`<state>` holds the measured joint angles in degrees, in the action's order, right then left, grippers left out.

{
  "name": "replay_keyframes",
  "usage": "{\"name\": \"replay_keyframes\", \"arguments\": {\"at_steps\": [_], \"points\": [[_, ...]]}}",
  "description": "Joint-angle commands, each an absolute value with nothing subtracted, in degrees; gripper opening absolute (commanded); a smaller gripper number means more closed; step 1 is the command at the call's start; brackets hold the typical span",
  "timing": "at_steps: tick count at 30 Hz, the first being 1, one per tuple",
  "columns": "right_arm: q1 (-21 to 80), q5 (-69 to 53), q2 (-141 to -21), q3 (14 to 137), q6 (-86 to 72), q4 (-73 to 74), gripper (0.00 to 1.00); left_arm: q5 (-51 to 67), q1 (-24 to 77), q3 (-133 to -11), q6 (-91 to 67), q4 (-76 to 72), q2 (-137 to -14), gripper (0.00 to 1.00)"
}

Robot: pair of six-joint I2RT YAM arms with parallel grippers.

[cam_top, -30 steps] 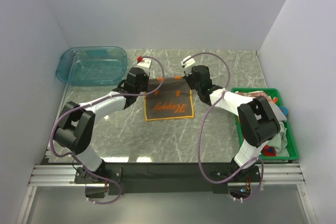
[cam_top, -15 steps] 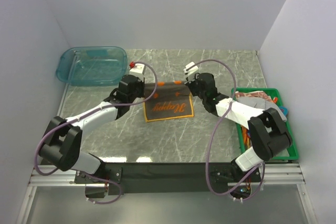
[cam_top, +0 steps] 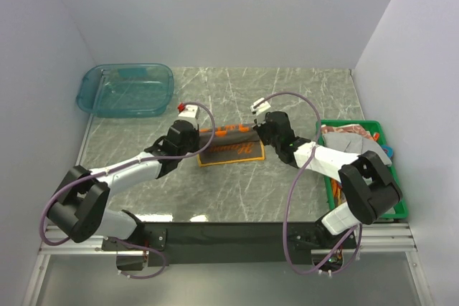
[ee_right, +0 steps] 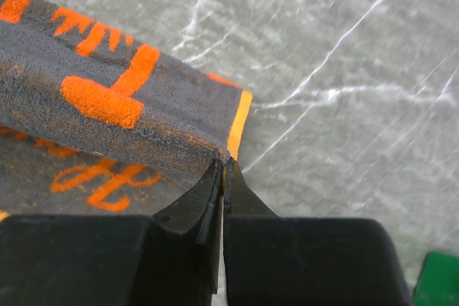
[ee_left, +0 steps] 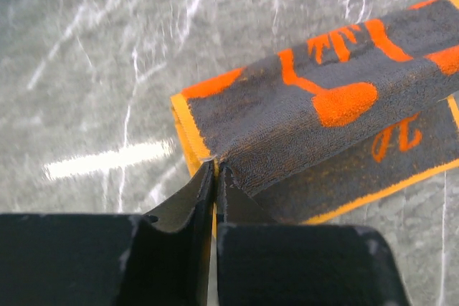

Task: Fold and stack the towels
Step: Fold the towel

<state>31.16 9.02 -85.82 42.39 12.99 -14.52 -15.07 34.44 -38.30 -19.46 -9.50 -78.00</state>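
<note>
A dark grey towel point(cam_top: 231, 150) with orange lettering lies mid-table, its far edge drawn over toward the near edge in a fold. My left gripper point(cam_top: 198, 135) is shut on the towel's left corner; in the left wrist view the gripper point(ee_left: 215, 167) pinches the orange-hemmed edge of the towel point(ee_left: 301, 116). My right gripper point(cam_top: 257, 134) is shut on the right corner; in the right wrist view the gripper point(ee_right: 224, 163) nips the hem of the towel point(ee_right: 122, 105). The lifted layer hangs a little above the lower layer. More towels point(cam_top: 353, 138) lie heaped in the crate.
A clear teal tub point(cam_top: 126, 89) stands at the back left. A green crate point(cam_top: 399, 204) sits at the right edge of the table, close to my right arm; its corner point(ee_right: 439, 279) shows in the right wrist view. Grey marble table point(cam_top: 215, 191) spreads before the arms.
Both grippers have come toward the near edge, carrying the towel's far edge with them, so the towel now shows as a narrower folded band.
</note>
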Motion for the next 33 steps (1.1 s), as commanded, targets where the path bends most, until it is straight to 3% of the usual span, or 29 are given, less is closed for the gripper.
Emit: {"name": "replay_keyframes", "arguments": {"at_steps": [1,19,28,32,33], "points": [[29.97,14.77,-84.37,41.75,9.85,-10.38,0.00,-20.92,34.63,-37.53,-23.02,-4.58,-77.77,0.08],[29.97,13.89,-90.70,52.29,1.94,11.32,0.00,-22.76,35.60,-40.87,-33.84,6.32,-84.46,0.16],[29.97,11.43,-92.90,53.35,0.09,12.92,0.00,-23.29,35.68,-42.71,-34.10,7.73,-84.73,0.19],[29.97,8.28,-93.96,55.37,-0.26,14.94,0.00,-22.33,35.68,-43.33,-36.02,9.31,-82.97,0.29],[30.06,7.48,-93.87,55.46,-1.57,15.55,0.05,-22.06,35.77,-43.24,-36.64,9.84,-81.32,0.34]]}}
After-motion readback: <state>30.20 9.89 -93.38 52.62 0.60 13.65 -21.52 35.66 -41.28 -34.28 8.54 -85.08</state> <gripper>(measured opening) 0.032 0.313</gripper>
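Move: Each hand holds a corner of the towel's lifted end, some 8 cm above the table. The lying part's near left corner is about 5 cm back from the left hand and 1 cm to its left; the teal tub stands roughly 22 cm ahead and 28 cm left of that hand. The lying part's near right corner is some 6 cm back from the right hand and 1 cm to its right, the green basket about 9 cm back and 29 cm right. The left fingers open and let go of their corner as it comes down, while the right keeps its pinch. Both hands first carry the lifted end down and back onto the towel's near edge, sinking 6 to 7 cm and drawing back about 4, then spread outwards some 3 cm each on the way down, fingers tipping about 20 degrees steeper and turning outwards. ##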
